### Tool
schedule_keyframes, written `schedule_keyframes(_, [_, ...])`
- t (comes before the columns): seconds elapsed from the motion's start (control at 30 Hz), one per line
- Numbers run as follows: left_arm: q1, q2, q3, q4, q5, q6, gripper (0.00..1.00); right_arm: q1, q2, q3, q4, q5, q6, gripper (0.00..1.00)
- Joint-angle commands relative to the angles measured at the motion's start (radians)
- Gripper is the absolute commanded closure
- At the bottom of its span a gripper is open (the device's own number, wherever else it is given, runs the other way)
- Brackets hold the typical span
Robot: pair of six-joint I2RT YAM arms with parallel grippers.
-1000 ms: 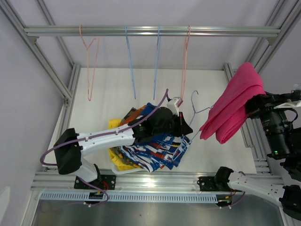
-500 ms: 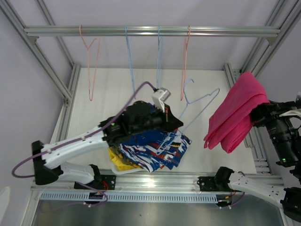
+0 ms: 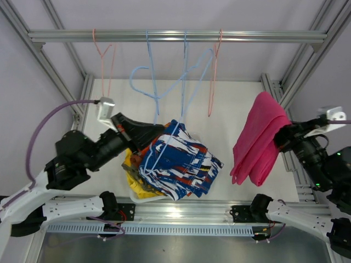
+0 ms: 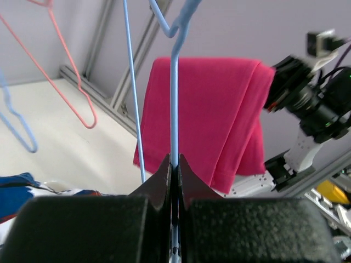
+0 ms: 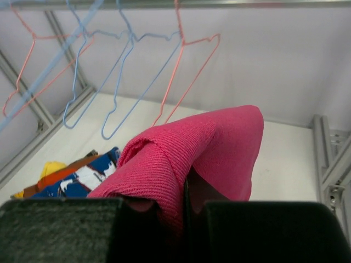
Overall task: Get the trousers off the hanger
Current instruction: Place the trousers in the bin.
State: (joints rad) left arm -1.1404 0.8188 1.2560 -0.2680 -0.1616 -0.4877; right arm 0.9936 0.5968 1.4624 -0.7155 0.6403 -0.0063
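My left gripper (image 3: 158, 129) is shut on the wire of an empty light-blue hanger (image 3: 189, 82), held tilted up beside the rail; the left wrist view shows the jaws (image 4: 174, 161) pinching that hanger (image 4: 174, 98). My right gripper (image 3: 281, 137) is shut on the folded magenta pink trousers (image 3: 256, 139), which hang in the air at the right, off any hanger; they also show in the right wrist view (image 5: 214, 142) and the left wrist view (image 4: 214, 115). A pile of trousers lies on the table: blue-white-red (image 3: 178, 159) on top, yellow (image 3: 133, 186) and orange-black (image 3: 143, 141) beneath.
A metal rail (image 3: 175, 36) crosses the back with two pink hangers (image 3: 104, 71) (image 3: 215, 71) and two blue hangers (image 3: 151, 71) (image 3: 184, 68), all empty. Aluminium frame posts (image 3: 49, 66) stand on both sides. The pile rests on a white tray (image 3: 147, 199).
My left arm has pulled back to the left and swung the blue hanger up toward the rail. My right gripper has shifted the magenta trousers slightly left and down.
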Motion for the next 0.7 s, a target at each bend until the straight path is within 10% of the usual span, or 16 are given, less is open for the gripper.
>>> schedule_keyframes(0.0, [-0.002, -0.125, -0.047, 0.041, -0.097, 0.032, 1.00, 0.004, 0.041, -0.036, 0.134, -0.111, 0.048, 1.00])
schedule_keyframes(0.67, [-0.004, -0.408, -0.224, -0.105, -0.216, -0.006, 1.00, 0.013, 0.366, -0.267, 0.533, -0.416, 0.175, 1.00])
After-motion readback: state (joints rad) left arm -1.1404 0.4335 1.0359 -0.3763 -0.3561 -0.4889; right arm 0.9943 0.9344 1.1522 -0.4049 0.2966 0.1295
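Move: The bin, heaped with clothes, lies roughly 30 cm to the left of the right hand, about 5 cm farther out and some 43 cm below; this hand already holds the pink trousers. The near pink hanger on the rail is around 16 cm left and 18 cm farther out, slightly lower. The blue hanger, held by the left hand, is 30 cm left, about 4 cm farther out, level in height. From the left hand the bin is 4 cm right, 8 cm ahead and 42 cm below. The gripped pink trousers come up against the near corner of the pink hanger and push it along as the right hand swings left about 19 cm and sinks some 13 cm towards the bin, turning 20 degrees counter-clockwise and tipping downward. Keeping its pinch on the blue hanger, the left hand clears out leftward by 10 cm, then lowers about 5 cm. ##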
